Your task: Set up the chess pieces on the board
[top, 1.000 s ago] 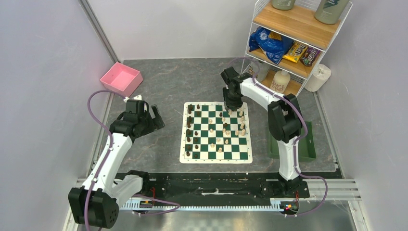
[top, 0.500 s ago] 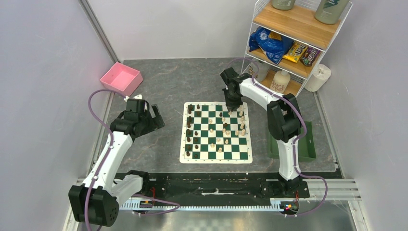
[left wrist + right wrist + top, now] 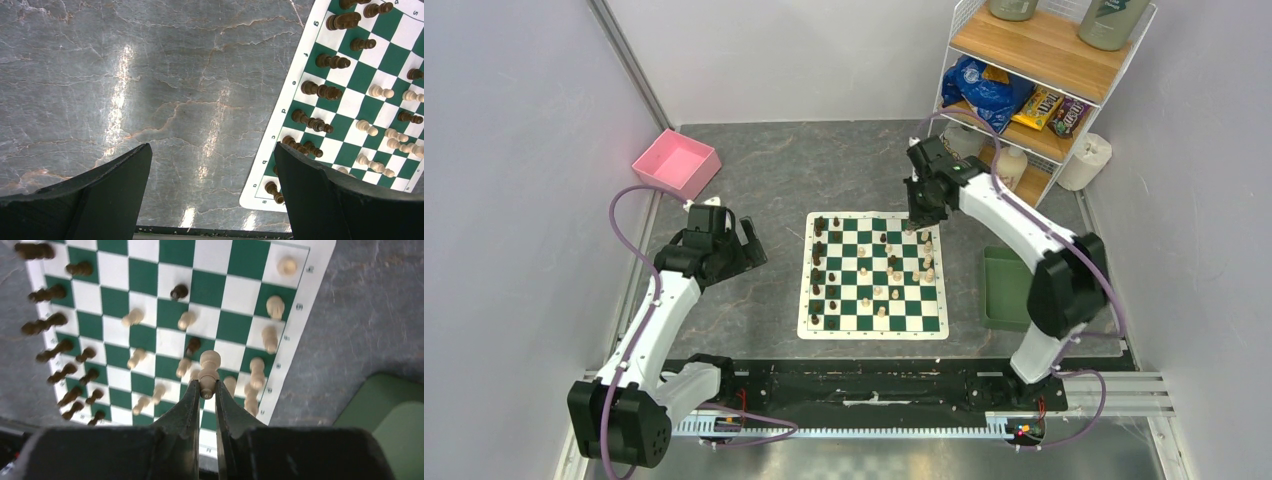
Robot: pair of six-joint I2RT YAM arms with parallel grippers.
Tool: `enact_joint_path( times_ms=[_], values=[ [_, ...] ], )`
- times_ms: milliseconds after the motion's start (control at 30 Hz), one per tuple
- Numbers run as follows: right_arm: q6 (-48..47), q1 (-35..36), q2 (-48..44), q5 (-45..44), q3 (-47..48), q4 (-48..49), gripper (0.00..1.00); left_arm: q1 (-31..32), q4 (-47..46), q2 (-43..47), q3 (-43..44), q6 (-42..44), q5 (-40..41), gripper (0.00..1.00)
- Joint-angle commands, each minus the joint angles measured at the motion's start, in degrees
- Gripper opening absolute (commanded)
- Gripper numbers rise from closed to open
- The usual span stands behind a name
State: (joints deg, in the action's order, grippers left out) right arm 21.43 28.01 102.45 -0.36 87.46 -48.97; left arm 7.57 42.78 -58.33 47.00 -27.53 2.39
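The green and white board (image 3: 872, 275) lies mid-table with dark pieces (image 3: 818, 262) along its left columns and pale pieces (image 3: 927, 262) scattered toward its right. My right gripper (image 3: 208, 388) is shut on a pale chess piece (image 3: 209, 366) and holds it above the board's right side; in the top view the gripper (image 3: 921, 212) hovers over the board's far right corner. My left gripper (image 3: 212, 155) is open and empty over bare table, left of the board (image 3: 320, 145); it also shows in the top view (image 3: 746, 245).
A pink bin (image 3: 676, 164) sits at the far left. A wire shelf (image 3: 1039, 80) with snacks stands at the far right, a paper roll (image 3: 1088, 160) beside it. A plain green tray (image 3: 1006, 290) lies right of the board, also in the right wrist view (image 3: 385, 402).
My right arm has swung right and lifted from the board's far edge with the pale piece in its grip; its elbow moved out to the right. The left arm has stayed put.
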Motion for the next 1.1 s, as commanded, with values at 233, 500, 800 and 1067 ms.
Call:
enact_joint_path(
  times_ms=[233,500,800,1067],
  values=[
    [10.5,3.8,-22.4,-2.8,-22.8,-0.9,0.16,-0.5,-0.3,0.0,2.7,1.1,-0.3,1.0],
    [14.4,3.9,-20.4,-2.6,-30.3,4.8,0.15,-0.5,-0.2,-0.1,2.7,1.1,-0.3,1.0],
    [15.0,3.9,-16.8,-2.4,-30.9,7.0,0.16,-0.5,-0.3,-0.6,2.7,1.0,-0.5,1.0],
    [15.3,3.9,-15.8,-3.7,-31.3,6.7,0.16,-0.5,-0.2,-1.0,2.7,1.2,-0.8,1.0]
  ],
)
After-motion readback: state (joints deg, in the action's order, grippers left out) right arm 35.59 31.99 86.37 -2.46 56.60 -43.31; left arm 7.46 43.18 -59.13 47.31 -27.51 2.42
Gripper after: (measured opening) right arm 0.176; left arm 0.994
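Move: The right hand holds a white bishop clear of the board; its empty home square, c1, lies about 11 cm back and 5 cm to the right, some 11 cm below. The queen on d1 is the near neighbour, about 7 cm back and 5 cm right, with the king only 4 cm back and 5 cm right; a white knight stands 7 cm back and 1 cm right. From the left hand, c1 is about 39 cm to the right, 4 cm back and 11 cm below. Back towards the robot in a low arc, the right hand carries the bishop about 12 cm, drifting some 4 cm right. It rises only 2 cm at first, then sinks past the queen towards c1, slowing to end well below its starting height. The fingers keep their pinch, while the hand turns about 10 degrees clockwise and its fingers swing to point more steeply down. ##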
